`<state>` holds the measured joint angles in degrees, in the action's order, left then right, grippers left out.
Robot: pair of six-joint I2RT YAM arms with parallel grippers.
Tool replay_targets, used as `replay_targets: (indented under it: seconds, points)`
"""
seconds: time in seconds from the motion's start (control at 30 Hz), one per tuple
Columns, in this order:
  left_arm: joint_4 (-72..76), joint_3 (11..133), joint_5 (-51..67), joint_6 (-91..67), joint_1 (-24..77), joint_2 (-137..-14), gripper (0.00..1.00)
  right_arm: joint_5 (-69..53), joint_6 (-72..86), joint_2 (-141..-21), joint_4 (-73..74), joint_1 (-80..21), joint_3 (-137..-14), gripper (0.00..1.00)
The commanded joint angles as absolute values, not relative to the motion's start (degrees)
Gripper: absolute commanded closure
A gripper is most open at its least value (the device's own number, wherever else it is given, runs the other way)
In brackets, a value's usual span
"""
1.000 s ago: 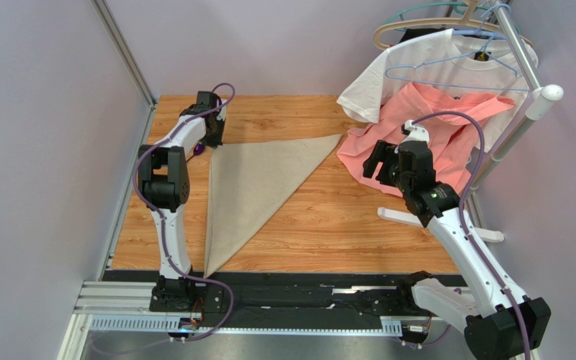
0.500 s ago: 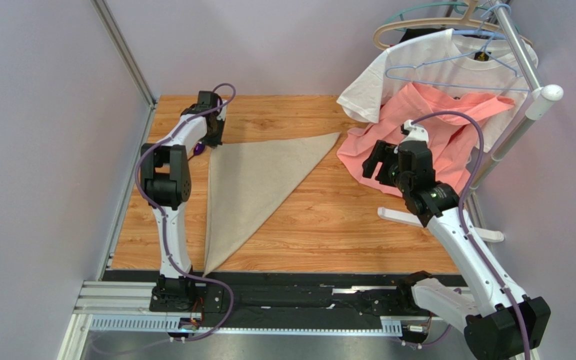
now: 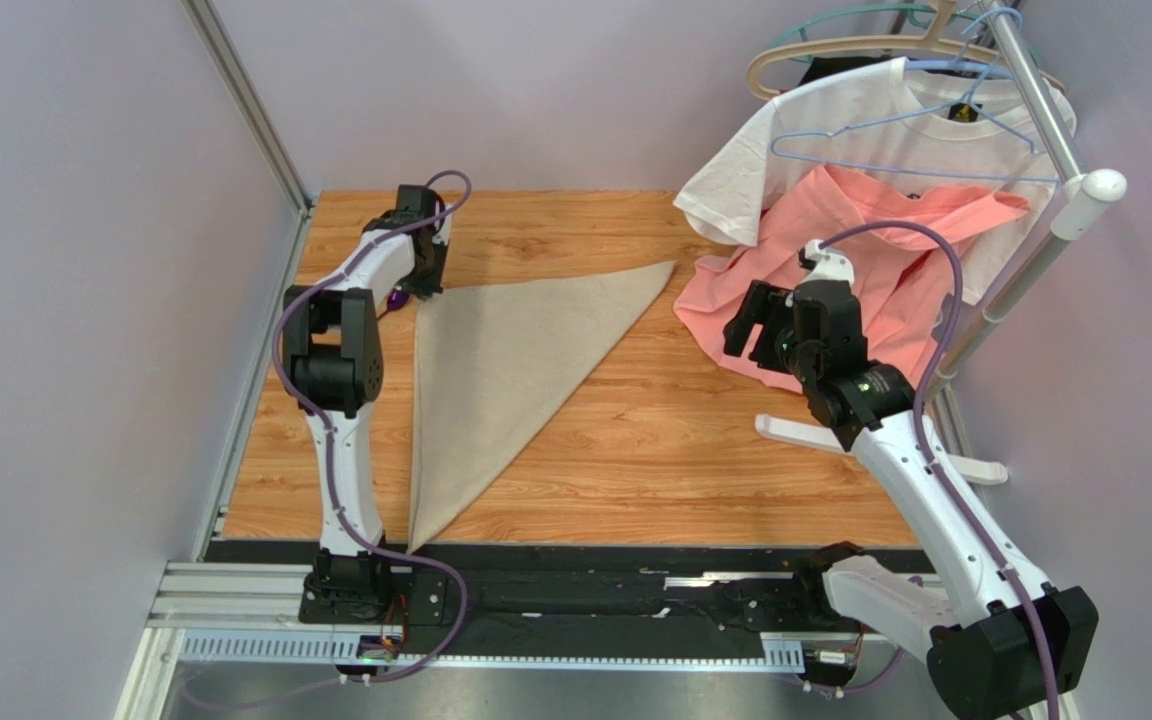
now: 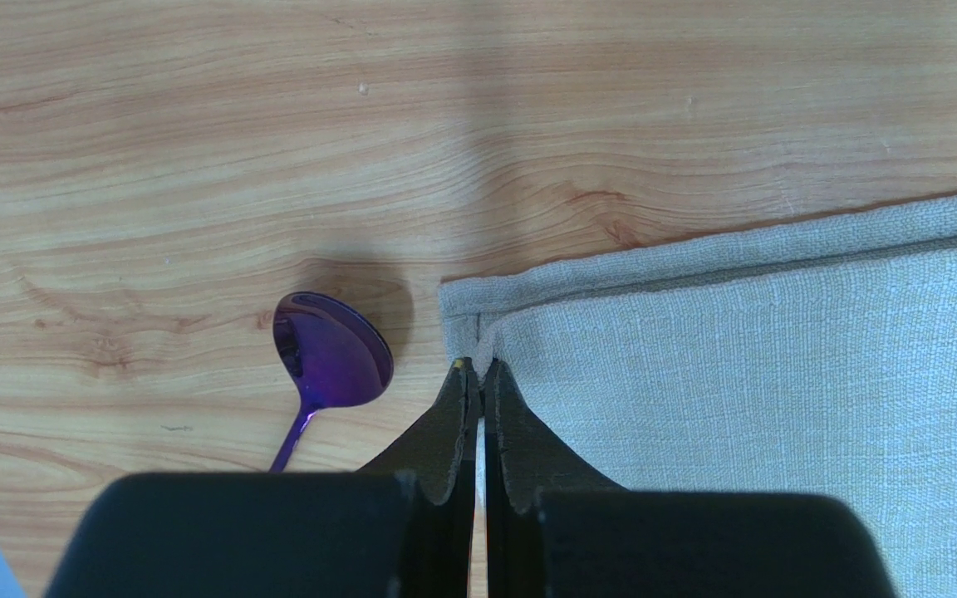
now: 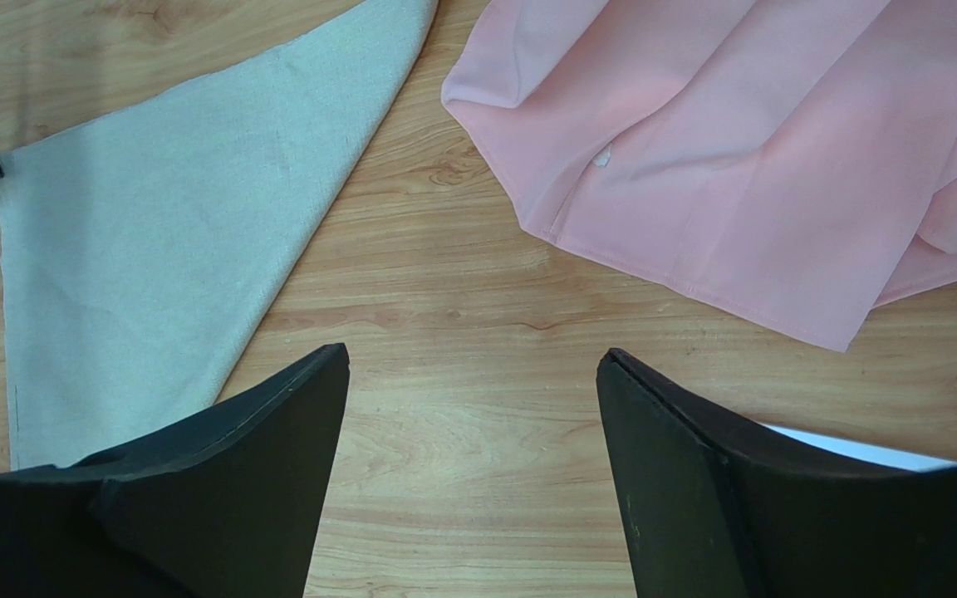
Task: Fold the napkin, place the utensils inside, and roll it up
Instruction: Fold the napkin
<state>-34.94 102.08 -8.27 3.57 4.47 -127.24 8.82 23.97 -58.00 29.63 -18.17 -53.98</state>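
Note:
The beige napkin [image 3: 500, 360] lies folded into a triangle on the wooden table, one point near the front edge and one toward the pink garment. My left gripper [image 3: 425, 285] is at its far-left corner, shut on the napkin's top-layer corner [image 4: 481, 374]; the cloth [image 4: 758, 361] puckers at the tips. A purple spoon [image 4: 328, 355] rests bowl-up on the wood just left of that corner, and shows as a dark spot [image 3: 394, 297] from above. My right gripper [image 3: 752, 327] hovers open over bare wood [image 5: 471, 361], right of the napkin [image 5: 159, 249], with nothing between its fingers.
A salmon-pink garment [image 3: 853, 270] lies at the back right, close to the napkin's right tip [image 5: 746, 137]. A white T-shirt [image 3: 853, 128] hangs on a rack [image 3: 1056, 225], whose white foot [image 3: 838, 443] lies by the right arm. A wall borders the table's left side.
The left gripper has drawn the napkin's corner slightly left, and the cloth's right tip has slid a little away from the pink garment. The right arm has barely moved.

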Motion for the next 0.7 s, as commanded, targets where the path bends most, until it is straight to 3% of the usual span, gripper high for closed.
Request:
replay_targets:
  seconds: [0.0,0.13,0.27,0.4,0.67]
  points:
    - [-34.80,104.59,-9.41,4.57,3.96,-127.44,1.00,8.44,23.64,-58.45,26.63,-18.11,-54.76,0.23]
    - [-35.07,104.77,-9.67,4.05,3.96,-127.36,0.93,8.26,23.73,-59.06,26.37,-18.02,-54.76,0.23]
    - [-35.24,104.85,-10.63,3.78,3.96,-126.48,0.70,8.00,23.55,-59.41,26.02,-18.10,-54.84,0.23]
    - [-34.98,104.85,-10.55,3.17,3.96,-125.25,0.52,7.65,23.56,-59.85,25.93,-17.93,-55.02,0.22]
    - [-33.49,102.66,-4.60,0.62,3.96,-120.86,0.49,6.86,23.47,-60.55,25.23,-18.10,-54.84,0.22]
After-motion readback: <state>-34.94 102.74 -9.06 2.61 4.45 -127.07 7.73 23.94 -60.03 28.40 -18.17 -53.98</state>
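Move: The left gripper is shut on the folded-over napkin corner, right between its pads and barely 1 cm above the table. The under layer's corner lies about 2 cm ahead and 1 cm to its left. The purple spoon's bowl is some 5 cm to the left, level with the gripper; the triangle's right-hand tip is roughly 38 cm right and 4 cm ahead. From the idle right gripper, the held corner is about 46 cm left, 18 cm ahead and 17 cm below. Let go of the napkin corner with the left gripper: keep the hand in place low over the table, fingers still slanting forward and down, and spread them from shut to about half open between the spoon's bowl and the cloth. Ease up no more than some 0.5 cm as they open. ##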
